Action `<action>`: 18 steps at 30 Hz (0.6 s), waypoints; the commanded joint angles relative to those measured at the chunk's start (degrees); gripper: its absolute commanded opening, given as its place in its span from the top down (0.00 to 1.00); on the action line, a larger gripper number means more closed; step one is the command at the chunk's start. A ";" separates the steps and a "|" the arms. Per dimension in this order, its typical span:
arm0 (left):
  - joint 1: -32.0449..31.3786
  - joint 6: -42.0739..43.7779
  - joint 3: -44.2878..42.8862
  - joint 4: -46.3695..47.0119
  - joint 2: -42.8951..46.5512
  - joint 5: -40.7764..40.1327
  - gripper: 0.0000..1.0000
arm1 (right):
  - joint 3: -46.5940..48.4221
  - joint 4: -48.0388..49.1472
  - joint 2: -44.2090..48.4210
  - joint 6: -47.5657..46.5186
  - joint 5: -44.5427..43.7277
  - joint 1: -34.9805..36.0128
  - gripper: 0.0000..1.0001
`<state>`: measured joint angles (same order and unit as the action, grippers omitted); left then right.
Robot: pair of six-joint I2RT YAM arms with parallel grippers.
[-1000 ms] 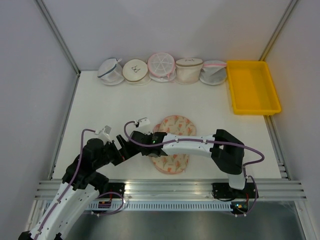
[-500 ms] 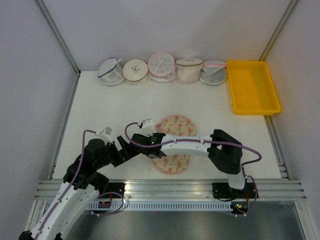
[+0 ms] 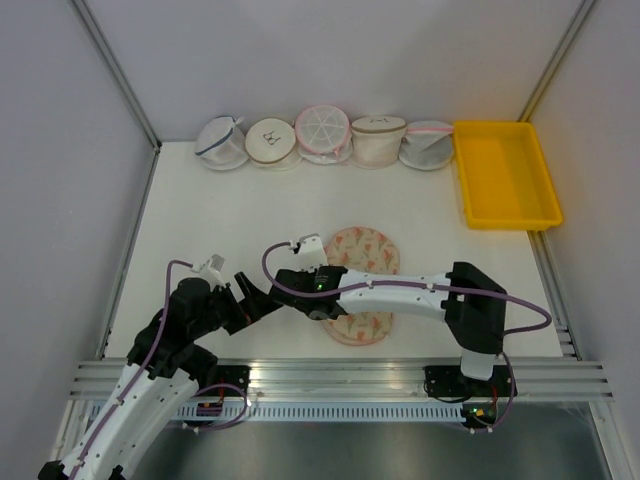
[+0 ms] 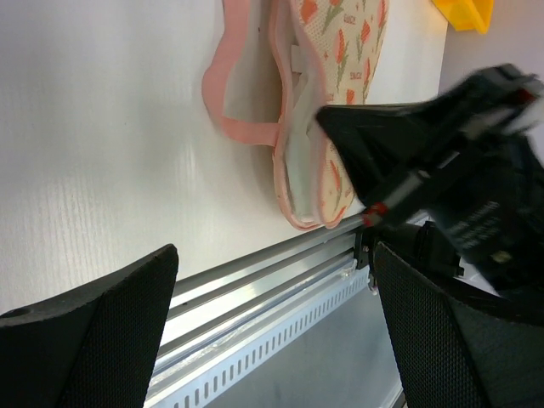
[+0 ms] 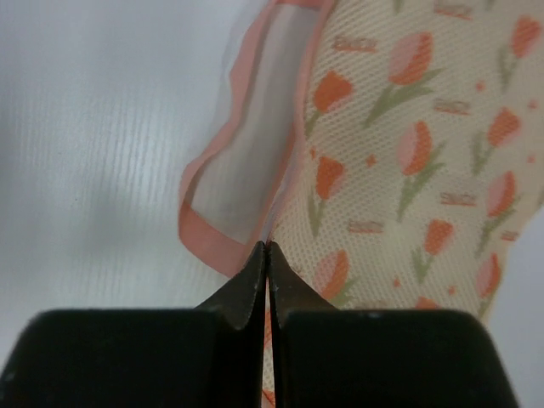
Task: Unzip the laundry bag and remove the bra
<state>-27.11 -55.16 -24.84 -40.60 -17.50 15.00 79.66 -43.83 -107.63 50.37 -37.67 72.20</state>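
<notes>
The laundry bag [image 3: 365,285] is cream with an orange tulip print and pink trim, and lies flat near the table's front edge. In the right wrist view the bag [image 5: 408,153] fills the right side, with its pink loop [image 5: 191,229] on the left. My right gripper [image 5: 268,246] is shut, its tips pinched at the seam where the loop meets the bag's edge. From above, the right gripper [image 3: 318,303] sits at the bag's left side. My left gripper [image 3: 250,292] is open just left of it, and its view [image 4: 274,255] shows nothing between the fingers. The bra is hidden.
Several round mesh bags [image 3: 320,140] line the back wall. A yellow tray [image 3: 505,175] stands at the back right. The aluminium rail [image 3: 340,375] runs along the front edge, close under the left gripper. The right arm [image 4: 442,144] crosses over the bag.
My right gripper has moved right onto the bag's left edge and closed its jaws. The bag has shifted slightly to the right. The left arm has stayed put.
</notes>
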 commanded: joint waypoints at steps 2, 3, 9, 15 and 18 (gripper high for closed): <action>-0.05 -1.80 0.49 1.05 -0.34 0.11 0.00 | -0.64 -12.74 9.80 6.22 -10.48 0.48 0.99; -0.13 -1.80 0.49 1.14 -0.35 0.20 0.00 | -0.99 -15.29 10.86 9.54 -13.63 0.48 1.00; -0.04 -1.80 0.41 1.40 -1.05 0.46 0.01 | -2.21 -39.74 15.25 22.77 -21.04 -0.22 1.00; -0.04 -1.27 -0.73 1.40 -2.10 1.08 0.01 | -10.91 -39.66 22.72 24.59 -15.33 -5.41 1.00; -0.04 -0.75 -1.35 1.40 -3.33 1.60 0.00 | -13.38 -39.57 23.26 25.74 -16.29 -5.76 1.00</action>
<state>-27.11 -55.51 -24.64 -40.53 -19.49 15.31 68.16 -75.13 -86.61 71.94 -52.47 66.24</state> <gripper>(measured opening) 0.993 0.007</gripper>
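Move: The right hand, holding the near-left edge of the laundry bag's lid, has the bag's right edge about 17 cm to its right, 2 cm ahead and 4 cm below. The bra, still mostly covered, lies some 7 cm right and 3 cm ahead, 4 cm down; the bag's strap is about 3 cm left, 5 cm ahead and 5 cm lower. For the left hand, the bag's right edge lies roughly 29 cm right, 8 cm ahead and 10 cm below. Sweeping about 18 cm to its right, the right hand takes the lid's edge across the bag, rising some 8 cm during the first half, then travelling on nearly level and sinking slightly at the end. The shut fingers keep their pinch on the edge while the hand swings some 25 degrees clockwise. ##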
